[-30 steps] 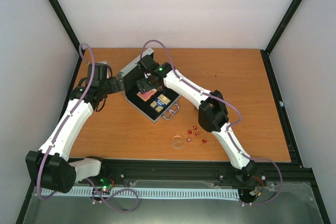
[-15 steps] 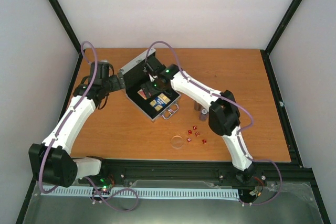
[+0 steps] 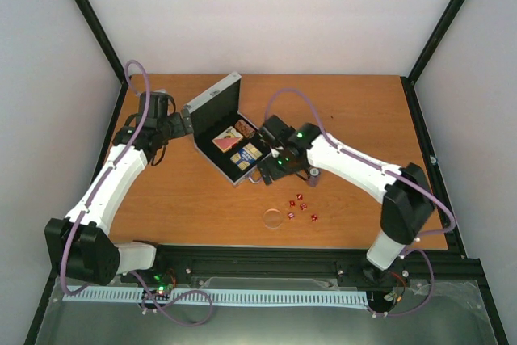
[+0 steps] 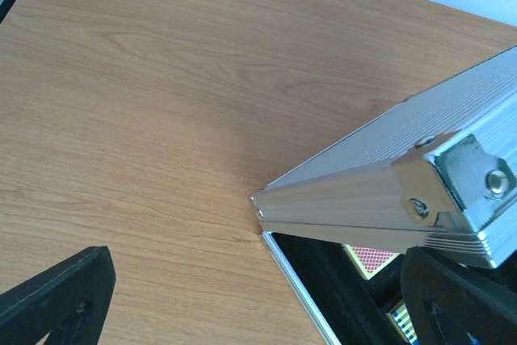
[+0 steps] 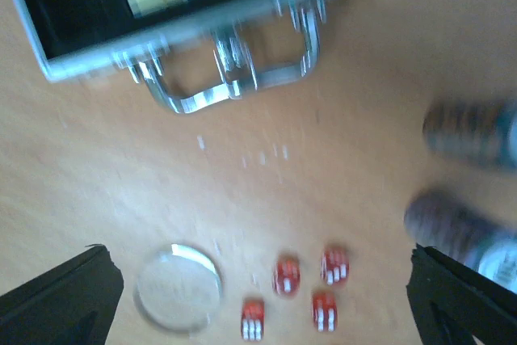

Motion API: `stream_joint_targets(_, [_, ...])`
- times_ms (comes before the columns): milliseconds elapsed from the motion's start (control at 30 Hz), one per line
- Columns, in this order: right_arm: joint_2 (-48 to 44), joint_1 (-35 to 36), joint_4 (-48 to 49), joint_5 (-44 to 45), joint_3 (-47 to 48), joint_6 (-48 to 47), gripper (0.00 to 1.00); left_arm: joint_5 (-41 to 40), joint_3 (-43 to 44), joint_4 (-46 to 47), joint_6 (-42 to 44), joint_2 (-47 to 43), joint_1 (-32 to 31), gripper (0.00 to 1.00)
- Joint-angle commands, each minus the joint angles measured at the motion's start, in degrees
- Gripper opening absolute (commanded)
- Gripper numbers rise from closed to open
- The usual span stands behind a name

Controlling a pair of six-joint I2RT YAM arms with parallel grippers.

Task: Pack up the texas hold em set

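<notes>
The silver case [image 3: 212, 103] lies open at the table's back left, its lid raised. Inside lie a red-white deck [image 3: 227, 141] and a blue-yellow deck [image 3: 248, 153]. My left gripper [image 3: 179, 124] is open at the lid's left corner [image 4: 452, 183]; its fingers [image 4: 56, 300] stand wide apart. My right gripper [image 3: 271, 164] hangs open just in front of the case handle [image 5: 234, 70]. Below it on the table lie the clear disc [image 5: 178, 295] and several red dice [image 5: 300, 292]. Two dark chip stacks [image 5: 464, 131] stand to its right, blurred.
The orange-brown table [image 3: 363, 119] ends at a black rail along the near edge [image 3: 283, 258]. Black frame posts [image 3: 440, 18] rise at the back corners, with white walls behind.
My right arm has pulled out of the case and swung toward the near right, now in front of the handle. The decks show uncovered. The left arm has barely moved.
</notes>
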Motion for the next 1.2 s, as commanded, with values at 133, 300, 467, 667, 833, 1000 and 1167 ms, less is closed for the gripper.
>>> stream_joint_targets(133, [-11.57,0.29,-0.15,-4.59,-21.16,7.78,0.82,1.49,2.99,0.69,1.58,0.90,0.06,1.00])
stream_joint_targets(300, [-10.03,-0.02,2.82,-2.17,-24.47,9.34,0.75,1.54,3.41,0.28,2.59,1.33,0.06,1.00])
stream_joint_targets(467, [-5.40,-1.45,5.10,-0.40,-24.31,9.24,0.51,1.32,4.16,-0.34,2.96,1.69,0.06,1.00])
stream_joint_targets(667, [-2.81,-4.34,7.23,0.75,-23.34,8.52,0.50,1.27,3.97,-0.80,2.96,1.25,0.06,1.00])
stream_joint_targets(833, [-1.30,-6.03,9.03,-0.11,-22.84,7.11,0.49,0.98,3.73,-0.97,2.89,1.22,0.06,1.00])
stream_joint_targets(1000, [0.13,-6.42,9.80,-1.93,-22.41,5.92,0.47,0.40,3.73,-1.14,3.08,1.23,0.06,1.00])
stream_joint_targets(1167, [0.69,-6.42,10.05,-2.80,-23.10,5.35,0.46,0.18,3.57,-1.35,2.92,1.09,0.06,1.00])
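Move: Behind and to the right of the right hand lies its target, the farthest-out red die: about 4 cm back, 8 cm right and 13 cm below. Two more dice lie close by, one some 5 cm back and 6 cm right of the hand, the other 6 cm back and 9 cm right. The near chip stack stands about 1 cm ahead and 12 cm right, the glass disc 9 cm back and 2 cm right. From the left hand that die is roughly 14 cm back, 24 cm right and 21 cm down. Swinging away from the case handle, the right hand sinks about 11 cm in all towards the farthest-out die, first sweeping back and right some 8 cm each, then coming forward again about 4 cm while still dropping. Its fingers tip more steeply down and turn slightly clockwise, closing to about half open with the die in view between the tips. ##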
